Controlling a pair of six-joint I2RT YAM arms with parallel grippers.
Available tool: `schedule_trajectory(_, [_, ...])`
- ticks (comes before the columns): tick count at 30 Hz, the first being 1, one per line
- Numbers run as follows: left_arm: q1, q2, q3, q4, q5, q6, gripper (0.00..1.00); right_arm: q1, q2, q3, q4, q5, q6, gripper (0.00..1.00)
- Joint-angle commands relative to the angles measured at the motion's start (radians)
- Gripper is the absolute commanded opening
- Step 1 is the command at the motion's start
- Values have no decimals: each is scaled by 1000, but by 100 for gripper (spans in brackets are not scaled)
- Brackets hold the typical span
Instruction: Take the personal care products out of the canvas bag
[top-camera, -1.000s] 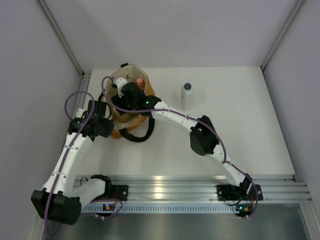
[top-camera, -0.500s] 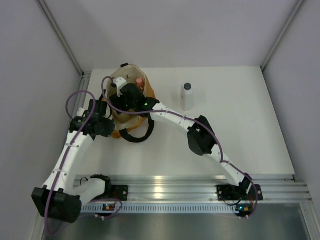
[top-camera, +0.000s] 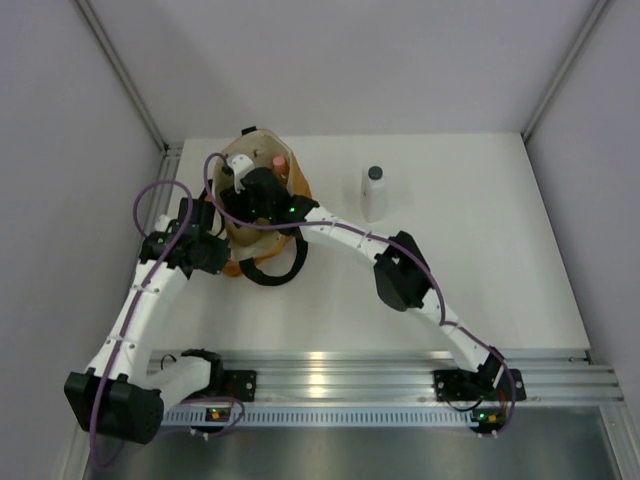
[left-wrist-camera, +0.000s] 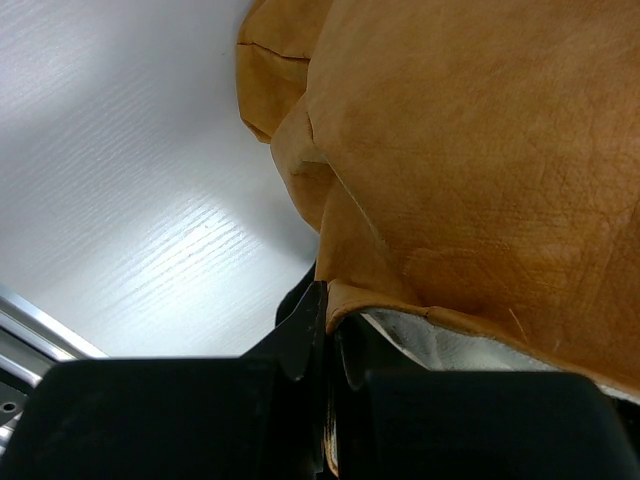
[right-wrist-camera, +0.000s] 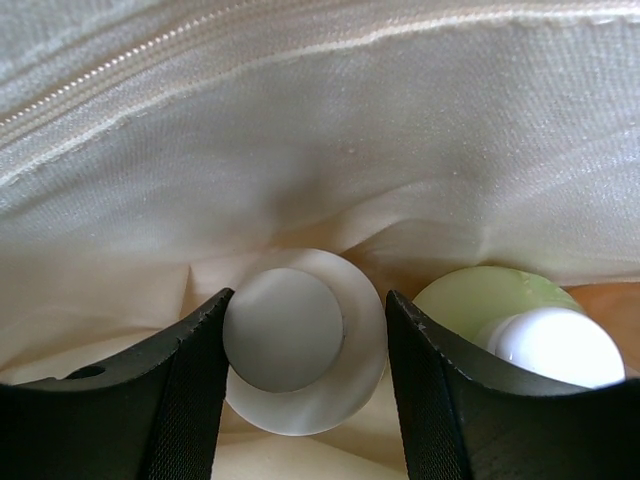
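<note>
The canvas bag (top-camera: 232, 264) stands at the table's far left, and my left gripper (left-wrist-camera: 328, 330) is shut on its tan rim (left-wrist-camera: 400, 300). My right gripper (right-wrist-camera: 307, 294) is down inside the bag, closed on the sides of a cream bottle (right-wrist-camera: 300, 340). The left finger (right-wrist-camera: 190, 390) overlaps the bottle's edge. Beside it stands a pale green bottle (right-wrist-camera: 480, 295) with a white pump (right-wrist-camera: 555, 345). A pink cap (top-camera: 280, 161) shows in the bag's mouth. A white bottle with a dark cap (top-camera: 374, 192) stands upright on the table to the right.
The bag's cream lining (right-wrist-camera: 320, 130) with a zip seam (right-wrist-camera: 200, 70) fills the space ahead of the right fingers. Black strap handles (top-camera: 270, 270) lie in front of the bag. White table (top-camera: 470, 260) stretches to the right; grey walls close in the left and far sides.
My right wrist has shifted slightly left, further into the bag's mouth. The left arm still holds the rim, and the white bottle has not moved.
</note>
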Motion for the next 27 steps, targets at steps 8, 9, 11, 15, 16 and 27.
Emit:
schedule_trajectory(8, [0, 7, 9, -2, 28, 9, 0, 16, -75, -85, 148, 1, -34, 23])
schedule_trajectory(9, [0, 7, 9, -4, 28, 9, 0, 16, -87, -94, 156, 3, -38, 27])
schedule_trajectory(11, [0, 7, 9, -4, 27, 9, 0, 19, -101, -123, 185, 6, -46, 27])
schedule_trajectory(15, [0, 8, 5, -4, 33, 9, 0, 22, -120, -153, 197, 13, -76, 24])
schedule_trajectory(16, [0, 8, 6, -4, 33, 9, 0, 23, -126, -181, 206, 12, -83, 25])
schedule_trajectory(27, [0, 14, 6, 6, 40, 9, 0, 29, -225, -390, 437, -74, -113, 0])
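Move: The beige bottle is already between the right fingers at the wide rim under its cap, its middle about 5 cm below the hand and level with it. The green pump bottle stands about 4 cm farther out and 6 cm to the right of this hand, and the pink-capped bottle about 11 cm out and 9 cm right. From the left hand, the beige bottle lies some 9 cm ahead, 4 cm right and 6 cm lower. Drawing back about 1.5 cm and drifting 1 cm right and slightly up, the right hand tips its fingers up by roughly 10 degrees, after a tiny nudge forward. Its fingers come off the beige bottle's wide rim and close to less than half their former gap around the narrower cap. The left hand stays in place, still pinching the bag's rim. ##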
